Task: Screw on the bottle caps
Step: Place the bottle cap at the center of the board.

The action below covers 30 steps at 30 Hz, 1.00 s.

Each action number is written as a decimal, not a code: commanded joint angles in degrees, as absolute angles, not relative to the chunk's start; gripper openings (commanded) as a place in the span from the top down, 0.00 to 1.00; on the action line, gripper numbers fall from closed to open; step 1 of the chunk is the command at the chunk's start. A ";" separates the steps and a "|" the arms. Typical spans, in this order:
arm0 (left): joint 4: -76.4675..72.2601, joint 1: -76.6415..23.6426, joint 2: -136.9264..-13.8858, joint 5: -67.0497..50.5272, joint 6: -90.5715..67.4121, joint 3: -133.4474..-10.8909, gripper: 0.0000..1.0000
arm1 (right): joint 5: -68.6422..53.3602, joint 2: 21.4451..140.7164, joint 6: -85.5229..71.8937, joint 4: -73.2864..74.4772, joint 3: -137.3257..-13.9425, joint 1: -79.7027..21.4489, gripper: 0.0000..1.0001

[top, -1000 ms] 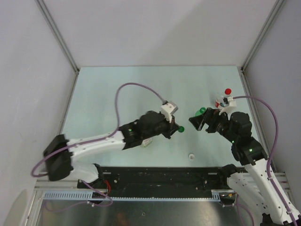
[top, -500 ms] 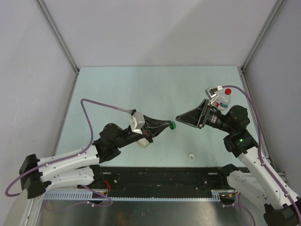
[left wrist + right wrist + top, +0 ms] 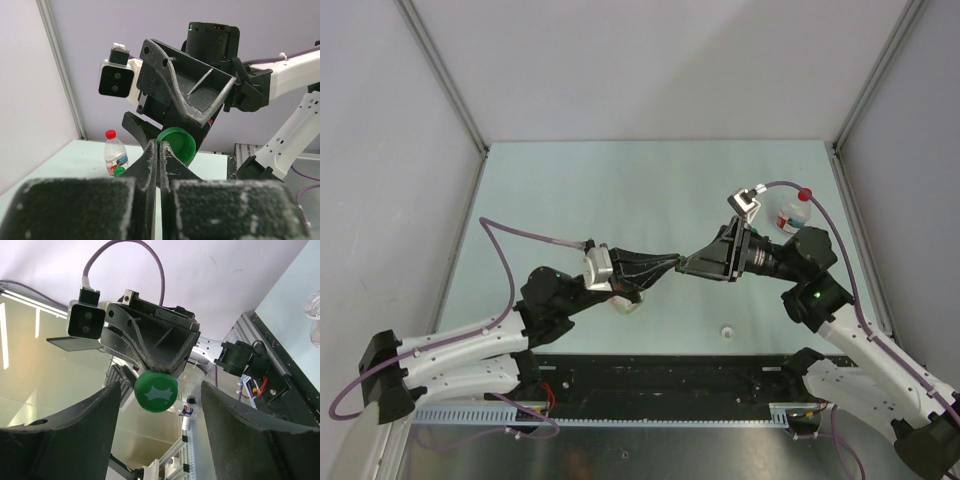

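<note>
My left gripper (image 3: 159, 145) is shut, pinching the rim of the green cap (image 3: 176, 145) at its fingertips, raised above the table. In the right wrist view the same green cap (image 3: 156, 391) hangs between the fingers of my right gripper (image 3: 160, 392), which is open with a gap on each side. From above, the left gripper (image 3: 675, 265) and right gripper (image 3: 693, 264) meet tip to tip. The red cap (image 3: 805, 194) sits on the small clear bottle (image 3: 115, 155) at the far right. A white cap (image 3: 727, 331) lies loose near the front edge.
A wider clear bottle (image 3: 627, 304) stands partly under my left arm. A green bottle top (image 3: 119, 171) shows in front of the small clear bottle. Grey walls close in the table on three sides. A black rail (image 3: 670, 375) runs along the near edge.
The right gripper swung left to meet the left one, and its fingers narrowed around the green cap. The left gripper stayed shut on the cap, pulling back slightly.
</note>
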<state>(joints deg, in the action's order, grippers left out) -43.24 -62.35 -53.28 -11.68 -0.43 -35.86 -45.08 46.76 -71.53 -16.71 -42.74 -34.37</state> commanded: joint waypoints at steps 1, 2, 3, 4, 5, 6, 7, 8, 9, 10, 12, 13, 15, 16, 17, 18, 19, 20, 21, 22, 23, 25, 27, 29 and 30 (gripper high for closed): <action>-46.62 -62.58 -51.82 -12.73 1.94 -35.35 1.00 | -43.15 45.88 -73.48 -20.41 -42.98 -34.86 0.32; -46.64 -62.58 -51.71 -12.74 1.98 -35.21 1.00 | -42.89 45.75 -73.65 -20.27 -42.98 -34.83 0.33; -46.70 -62.58 -51.60 -12.74 2.04 -35.09 1.00 | -42.71 45.64 -73.83 -20.20 -42.98 -34.86 0.35; -46.77 -62.58 -51.51 -12.79 2.08 -34.99 1.00 | -42.63 45.54 -74.00 -20.16 -42.98 -34.83 0.36; -46.81 -62.62 -51.38 -12.98 2.14 -34.86 1.00 | -42.54 45.44 -74.14 -20.10 -42.98 -34.86 0.36; -46.87 -62.60 -51.22 -13.22 2.17 -34.74 1.00 | -42.32 45.35 -74.25 -19.89 -42.98 -34.83 0.37; -46.95 -62.63 -51.05 -13.33 2.14 -34.60 1.00 | -42.12 45.27 -74.34 -19.75 -42.98 -34.86 0.38; -46.98 -62.61 -50.93 -13.43 2.17 -34.53 1.00 | -42.02 45.22 -74.44 -19.81 -42.98 -34.83 0.39; -47.05 -62.59 -50.82 -13.44 2.23 -34.45 1.00 | -42.02 45.24 -74.62 -20.05 -42.98 -34.82 0.40; -47.12 -62.58 -50.77 -13.22 2.26 -34.41 1.00 | -42.15 45.25 -74.75 -20.44 -42.98 -34.86 0.41; -47.22 -62.58 -50.68 -13.11 2.39 -34.33 1.00 | -42.37 45.28 -74.85 -20.82 -42.98 -34.99 0.44; -47.25 -62.58 -50.74 -13.23 2.51 -34.30 1.00 | -42.37 45.27 -74.78 -20.78 -42.98 -35.07 0.46; -47.39 -62.58 -50.83 -13.42 2.54 -34.22 1.00 | -42.28 45.31 -74.55 -20.69 -42.98 -35.18 0.49; -47.42 -62.58 -50.90 -13.39 2.54 -34.20 1.00 | -42.28 45.42 -74.45 -20.76 -42.98 -35.26 0.50; -47.44 -62.58 -50.94 -13.33 2.59 -34.20 1.00 | -42.36 45.56 -74.45 -21.01 -42.98 -35.29 0.50; -47.45 -62.58 -51.00 -13.34 2.61 -34.19 1.00 | -42.50 45.68 -74.45 -21.27 -42.98 -35.40 0.51; -47.46 -62.58 -51.03 -13.44 2.58 -34.24 1.00 | -42.56 45.82 -74.40 -21.49 -42.98 -35.50 0.52; -47.46 -62.62 -51.14 -13.66 2.57 -34.30 1.00 | -42.55 45.98 -74.25 -21.60 -42.98 -35.55 0.53; -47.46 -62.60 -51.14 -13.86 2.56 -34.29 1.00 | -42.50 46.11 -74.08 -21.48 -42.98 -35.53 0.56; -47.46 -62.59 -51.19 -13.96 2.55 -34.24 1.00 | -42.39 46.21 -73.87 -21.33 -42.98 -35.56 0.59; -47.46 -62.58 -51.22 -13.92 2.55 -34.17 0.98 | -42.33 46.27 -73.72 -21.30 -42.98 -35.58 0.62; -47.46 -62.58 -51.04 -13.28 2.51 -33.90 0.93 | -42.33 46.31 -73.54 -21.41 -42.98 -35.53 0.67; -47.44 -62.58 -50.84 -12.09 2.34 -33.68 0.86 | -42.38 46.16 -73.25 -21.59 -42.98 -35.58 0.71; -47.46 -62.58 -50.55 -11.04 2.01 -33.45 0.61 | -42.24 45.93 -72.45 -21.42 -42.98 -35.50 0.73; -47.46 -62.58 -50.28 -10.66 1.80 -33.25 0.48 | -42.04 45.77 -71.78 -20.90 -42.98 -35.37 0.74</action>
<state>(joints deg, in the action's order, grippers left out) -45.30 -62.35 -51.68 -12.64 1.04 -34.13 -42.50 46.24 -73.49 -18.81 -42.74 -35.20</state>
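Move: The green bottle cap is already in the left hand, pinched by its rim, its middle about 1 cm back and 1 cm right of that hand's point. From the right hand it lies about 1 cm left, nearly level. Below, counted from the left hand, the white cap is about 14 cm right and 1 cm farther out, the green bottle some 20 cm ahead and 18 cm right, the clear container roughly 9 cm ahead and 11 cm left. Closing steadily from wide to about a third open while rising only about 1 cm, the right hand brings its two fingers in from either side of the green cap until they pinch it. The left hand eases under 1 cm back and left with the rim still held, then at the very end spreads its fingers to about a third open, letting go. ##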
